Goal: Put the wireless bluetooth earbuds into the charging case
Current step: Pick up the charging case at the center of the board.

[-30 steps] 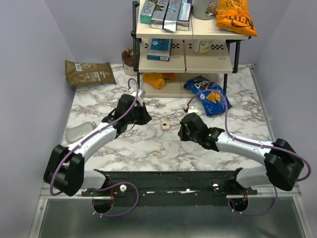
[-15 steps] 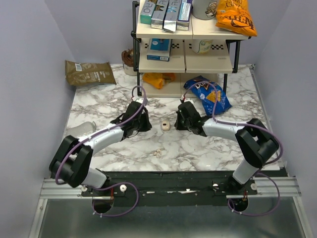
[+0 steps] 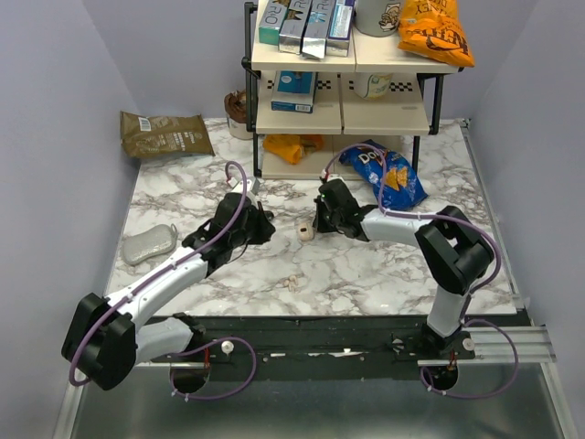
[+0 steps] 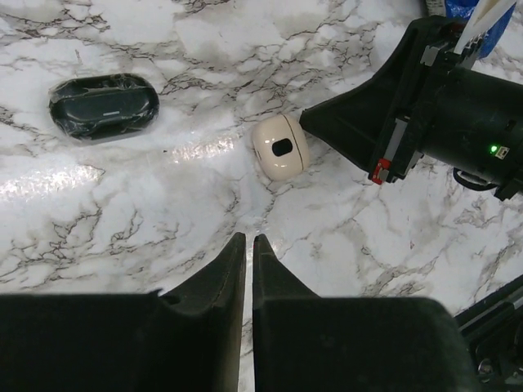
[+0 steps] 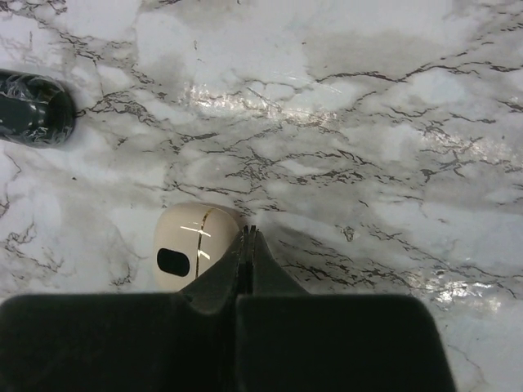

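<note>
The charging case (image 3: 305, 232) is a pale beige pebble with a dark oval mark, lying with its lid down on the marble. It shows mid-frame in the left wrist view (image 4: 279, 147) and low left in the right wrist view (image 5: 188, 245). My right gripper (image 5: 249, 231) is shut and empty, its tips against the case's right side (image 3: 319, 225). My left gripper (image 4: 248, 238) is also shut and empty, a short way left of the case (image 3: 263, 225). A pale pair of earbuds (image 3: 292, 282) lies on the marble nearer the arm bases.
A black plastic-wrapped case (image 4: 104, 106) lies left of the pale one (image 5: 33, 108). A grey pebble-shaped case (image 3: 149, 243) sits at the left. Behind stand a snack shelf (image 3: 343, 110), a blue chip bag (image 3: 384, 174) and a brown bag (image 3: 164, 134).
My right arm has swung left and forward until its shut tips reached the case's side. My left arm shifted slightly and stays just left of the case.
</note>
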Tool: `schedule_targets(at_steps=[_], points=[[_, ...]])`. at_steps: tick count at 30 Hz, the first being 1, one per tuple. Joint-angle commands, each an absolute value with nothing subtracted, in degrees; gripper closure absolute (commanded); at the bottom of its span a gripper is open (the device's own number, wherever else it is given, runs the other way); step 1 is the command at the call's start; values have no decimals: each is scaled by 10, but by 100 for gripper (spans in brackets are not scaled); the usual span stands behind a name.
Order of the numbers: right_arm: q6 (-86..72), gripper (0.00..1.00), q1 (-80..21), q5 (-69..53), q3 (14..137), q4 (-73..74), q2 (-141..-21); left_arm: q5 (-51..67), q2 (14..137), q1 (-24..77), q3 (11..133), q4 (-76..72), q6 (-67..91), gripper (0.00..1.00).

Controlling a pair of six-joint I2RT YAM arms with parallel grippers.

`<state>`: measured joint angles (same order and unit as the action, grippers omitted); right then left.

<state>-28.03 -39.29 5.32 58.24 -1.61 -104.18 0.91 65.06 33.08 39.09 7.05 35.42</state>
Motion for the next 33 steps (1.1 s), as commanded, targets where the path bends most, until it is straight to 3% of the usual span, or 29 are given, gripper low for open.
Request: schedule_targets(at_steps=[1, 10, 13, 16, 17, 19, 21, 22, 29, 33], points=[[-251, 99, -390, 38, 606, -18, -1065, -6, 635, 332, 378, 93, 358, 83], [-188, 99, -391, -37, 622, -32, -1086, -2, 622, 332, 365, 93, 357, 77], [-172, 98, -391, -45, 621, -33, -1087, -4, 621, 333, 361, 94, 357, 67], [-172, 90, -391, -26, 611, -37, -1069, -11, 618, 332, 360, 97, 355, 38], [-175, 85, -390, -15, 600, -38, -1058, -13, 617, 333, 362, 102, 349, 22], [-186, 68, -389, 26, 590, -38, -1022, -23, 623, 333, 373, 109, 343, 1], [-199, 53, -390, 51, 574, -26, -977, -30, 639, 333, 387, 126, 331, 1], [-203, 51, -390, 71, 568, -21, -962, -32, 646, 332, 404, 132, 324, 1], [-215, 49, -391, 64, 502, 24, -816, -29, 729, 336, 485, 157, 267, 1], [-211, 49, -390, 47, 455, 47, -724, 67, 775, 345, 510, 157, 173, 1]])
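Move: The cream charging case sits right against the right hand's shut fingertips, its middle some 3 cm to the left, 2 cm back and barely lower. Beyond it, about 13 cm left and 3 cm ahead of the hand, lies the black case; the two earbuds lie roughly 14 cm back and 7 cm left. From the left hand the cream case is about 6 cm ahead, 9 cm to the right and 11 cm below. Closed right fingertips nudge the cream case's side, going about 2 cm left and a little down while turning some 10 degrees counter-clockwise; then they come free, open halfway and rise about 12 cm, swinging right and slightly back. The left hand first eases back, left and down a little, spreads its fingers fully, then comes about 3 cm forward and to the right, rolling its left side up 10 degrees. ##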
